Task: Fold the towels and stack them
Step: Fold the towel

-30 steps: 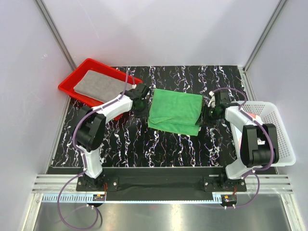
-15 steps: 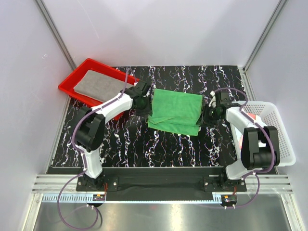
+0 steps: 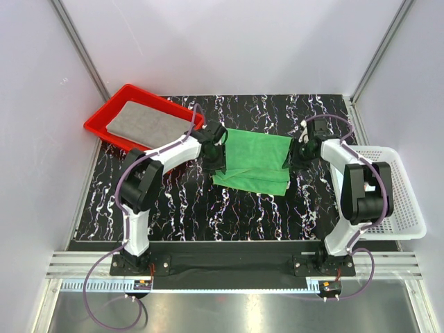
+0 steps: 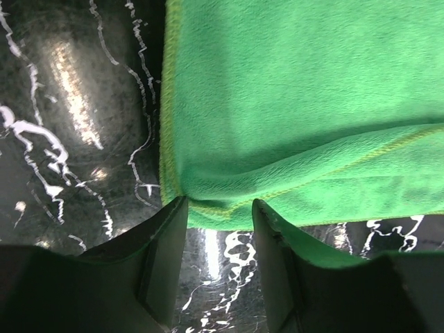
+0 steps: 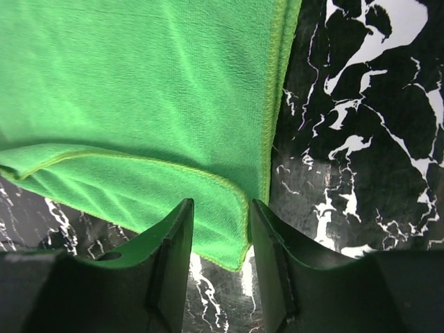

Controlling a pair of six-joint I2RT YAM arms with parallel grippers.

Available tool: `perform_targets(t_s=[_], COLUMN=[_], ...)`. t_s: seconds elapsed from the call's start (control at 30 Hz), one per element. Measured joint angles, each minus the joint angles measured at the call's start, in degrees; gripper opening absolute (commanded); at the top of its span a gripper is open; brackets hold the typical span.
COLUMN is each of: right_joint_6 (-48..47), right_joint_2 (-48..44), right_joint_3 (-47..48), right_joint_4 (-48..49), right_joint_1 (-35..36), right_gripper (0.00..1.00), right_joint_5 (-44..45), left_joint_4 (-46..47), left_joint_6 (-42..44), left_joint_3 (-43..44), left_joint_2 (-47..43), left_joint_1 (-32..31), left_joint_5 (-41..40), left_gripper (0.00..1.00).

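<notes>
A bright green towel (image 3: 253, 161) lies folded in half on the black marbled table, its folded layer ending near the front edge. My left gripper (image 3: 215, 149) is at its left edge, open; the towel's corner (image 4: 208, 201) sits just at the fingertips (image 4: 166, 243), with bare table between them. On the other side, my right gripper (image 3: 297, 154) is also open, and the towel's near right corner (image 5: 222, 229) lies flat between its fingers (image 5: 270, 243). A grey towel (image 3: 142, 121) lies folded in the red tray (image 3: 97, 128).
The red tray stands at the back left, close to my left arm. A white mesh basket (image 3: 395, 201) stands at the right edge beside my right arm. Grey walls enclose the table on three sides.
Both pairs of jaws have widened a little. The left gripper has shifted right along the towel's left edge, and the right one has moved slightly back. The towel's upper layer lies flatter.
</notes>
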Motion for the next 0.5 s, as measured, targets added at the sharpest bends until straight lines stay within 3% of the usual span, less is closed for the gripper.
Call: perform_targets(t_s=[0.07, 0.17, 0.2, 0.3, 0.5], right_joint_6=[-0.3, -0.5, -0.7, -1.1, -2.3], right_joint_2=[1.1, 2.5, 2.8, 3.2, 3.0], right_joint_3=[0.1, 0.1, 0.1, 0.1, -0.1], right_joint_4=[0.0, 0.0, 0.0, 0.2, 0.5], right_joint_1=[0.0, -0.1, -0.1, -0.1, -0.1], right_gripper=[0.45, 0.41, 0.39, 0.27, 0.00], right_joint_5=[-0.1, -0.5, -0.6, -0.9, -1.2], left_joint_4=[-0.5, -0.6, -0.6, -0.6, -0.9], left_joint_6=[-0.1, -0.1, -0.2, 0.1, 0.6], left_joint_3=[0.0, 0.0, 0.0, 0.1, 0.1], left_joint_2=[0.0, 0.0, 0.0, 0.0, 0.0], left_joint_1=[0.0, 0.0, 0.0, 0.0, 0.0], left_joint_5=[-0.2, -0.5, -0.5, -0.5, -0.7], left_gripper=[0.38, 0.22, 0.13, 0.01, 0.00])
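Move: The left fingers straddle the left corner of the green towel's folded-back flap, about 1 cm below their hand point. The flap's right corner lies directly below the right hand point, some 2 cm down. The gray towel in the red bin is roughly 15 cm ahead of the left hand and 21 cm to its left. The white basket's middle stands about 27 cm right of the right hand and 8 cm back, at roughly the same height. The left fingers close fully on the flap's left corner, pinching it while that hand stays in place. The right hand sinks straight down about 2 cm onto the flap's right corner, then stops there and closes its fingers nearly shut on the edge. ##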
